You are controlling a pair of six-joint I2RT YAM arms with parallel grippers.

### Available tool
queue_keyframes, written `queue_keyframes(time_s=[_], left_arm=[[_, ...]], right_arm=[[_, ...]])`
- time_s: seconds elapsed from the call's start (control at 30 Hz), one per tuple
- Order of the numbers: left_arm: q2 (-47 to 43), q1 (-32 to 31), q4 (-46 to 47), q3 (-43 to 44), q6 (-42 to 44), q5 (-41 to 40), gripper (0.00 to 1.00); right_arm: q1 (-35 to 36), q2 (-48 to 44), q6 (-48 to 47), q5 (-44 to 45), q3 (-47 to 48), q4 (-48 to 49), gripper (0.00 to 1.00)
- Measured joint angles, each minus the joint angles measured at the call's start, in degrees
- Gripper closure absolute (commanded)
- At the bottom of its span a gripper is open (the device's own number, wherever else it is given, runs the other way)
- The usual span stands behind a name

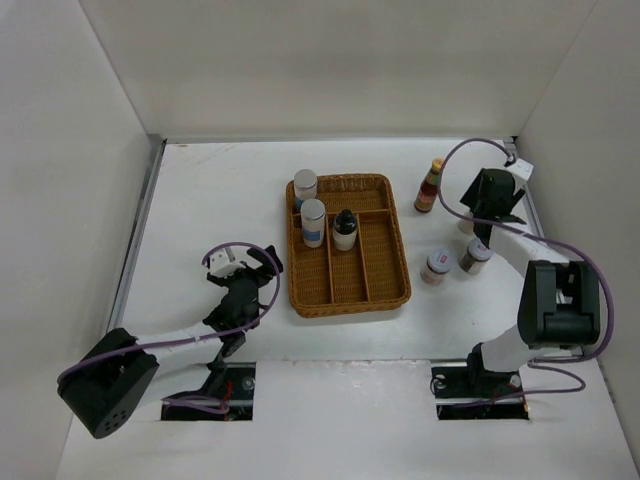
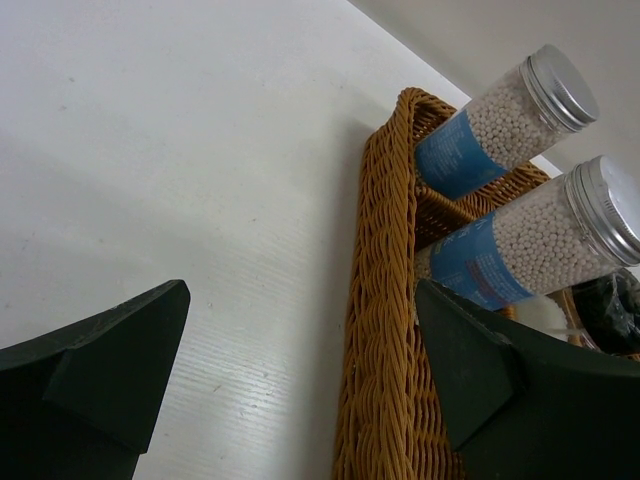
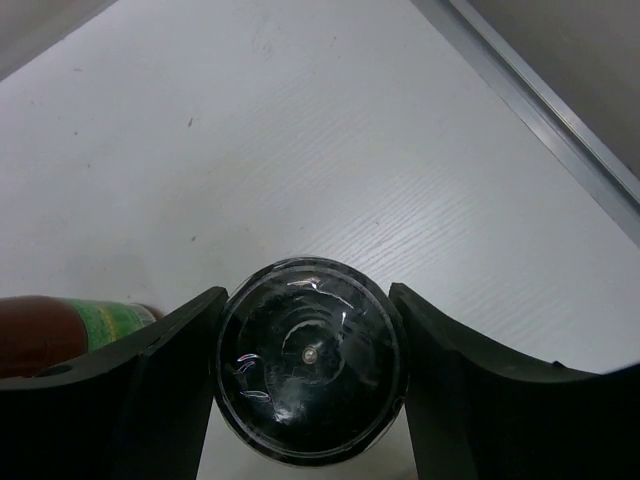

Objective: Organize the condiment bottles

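Note:
My right gripper [image 3: 306, 372] has its jaws against both sides of a round, dark-lidded jar [image 3: 308, 350] standing on the table; from above, the gripper [image 1: 481, 217] hides most of that jar. The slim red yellow-capped bottle [image 1: 429, 186] stands just left of it, and its red body [image 3: 55, 332] shows beside my left finger. A red-white-lidded jar [image 1: 434, 267] and a grey-lidded shaker [image 1: 474, 255] stand nearer me. Two white blue-labelled bottles [image 1: 305, 186] [image 1: 313, 222] and a black-capped bottle [image 1: 344, 228] stand in the wicker tray [image 1: 350, 290]. My left gripper [image 2: 300, 365] hangs open just left of the tray [image 2: 385, 300].
The tray's right front compartment holds nothing. White walls close in the table on the left, back and right, and a metal strip [image 3: 560, 110] runs along the right edge near my right gripper. Bare table lies left of the tray under the left arm [image 1: 235, 300].

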Motion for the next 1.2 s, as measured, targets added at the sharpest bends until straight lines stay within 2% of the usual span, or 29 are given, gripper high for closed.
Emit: queue_keyframes(time_s=[0.1,0.27,0.37,0.47,0.6,0.77,0.9,1.1,1.17,1.2], left_arm=[[0.11,0.0,0.0,0.0,0.0,0.04,0.0],[0.57,0.0,0.02,0.0,0.0,0.35,0.0],[0.55,0.0,0.02,0.0,-0.02,0.68,0.0],[0.5,0.0,0.02,0.0,-0.02,0.87,0.0],[0.48,0.0,0.02,0.0,-0.04,1.03,0.0],[-0.09,0.0,0.04,0.0,-0.11,1.09,0.0],[-0.24,0.0,0.02,0.0,-0.17,1.11,0.0],[-0.61,0.0,0.02,0.0,-0.2,1.14,0.0],[-0.66,0.0,0.04,0.0,-0.2,1.14,0.0],[-0.68,0.0,0.02,0.0,-0.2,1.14,0.0]], right_arm=[[1.16,-4.96,-0.66,1.99,-3.63,0.24,0.47],[7.08,-23.1,-1.66,5.64,-8.76,-0.46,0.46],[14.69,-32.35,-1.55,6.99,-9.31,-0.35,0.45],[25.77,-36.17,-0.81,7.08,-9.44,-0.39,0.45],[41.94,-33.0,0.09,6.19,-9.14,-1.25,0.45],[53.62,-24.37,0.74,3.96,-7.19,-2.54,0.45],[56.94,-18.97,1.16,3.43,-6.08,-2.47,0.45],[57.81,-12.04,1.95,4.04,-6.32,-0.72,0.43],[58.18,-10.21,2.01,4.35,-6.71,0.24,0.38],[58.51,-9.35,2.01,4.72,-6.86,0.61,0.32]])
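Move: The right hand has the black-lidded jar pinched. The free near part of the basket's middle compartment lies about 38 cm to its left, 15 cm back and some 7 cm lower. The black-capped bottle stands about 9 cm beyond that spot, with the tall jar about 9 cm left of that bottle. The white-lidded jar is some 13 cm back and 9 cm left of the hand. From the left hand, the free spot is about 28 cm right, level ahead. Keeping its pinch on the jar's black lid, the right hand lifts the jar off the table, drawing back as it climbs roughly 16 cm. It swings left over the basket's right side, about 38 cm in all and 15 cm back, turning some 55 degrees counter-clockwise, then sinks about 14 cm into the near part of the middle compartment, fingers still closed on the lid. ##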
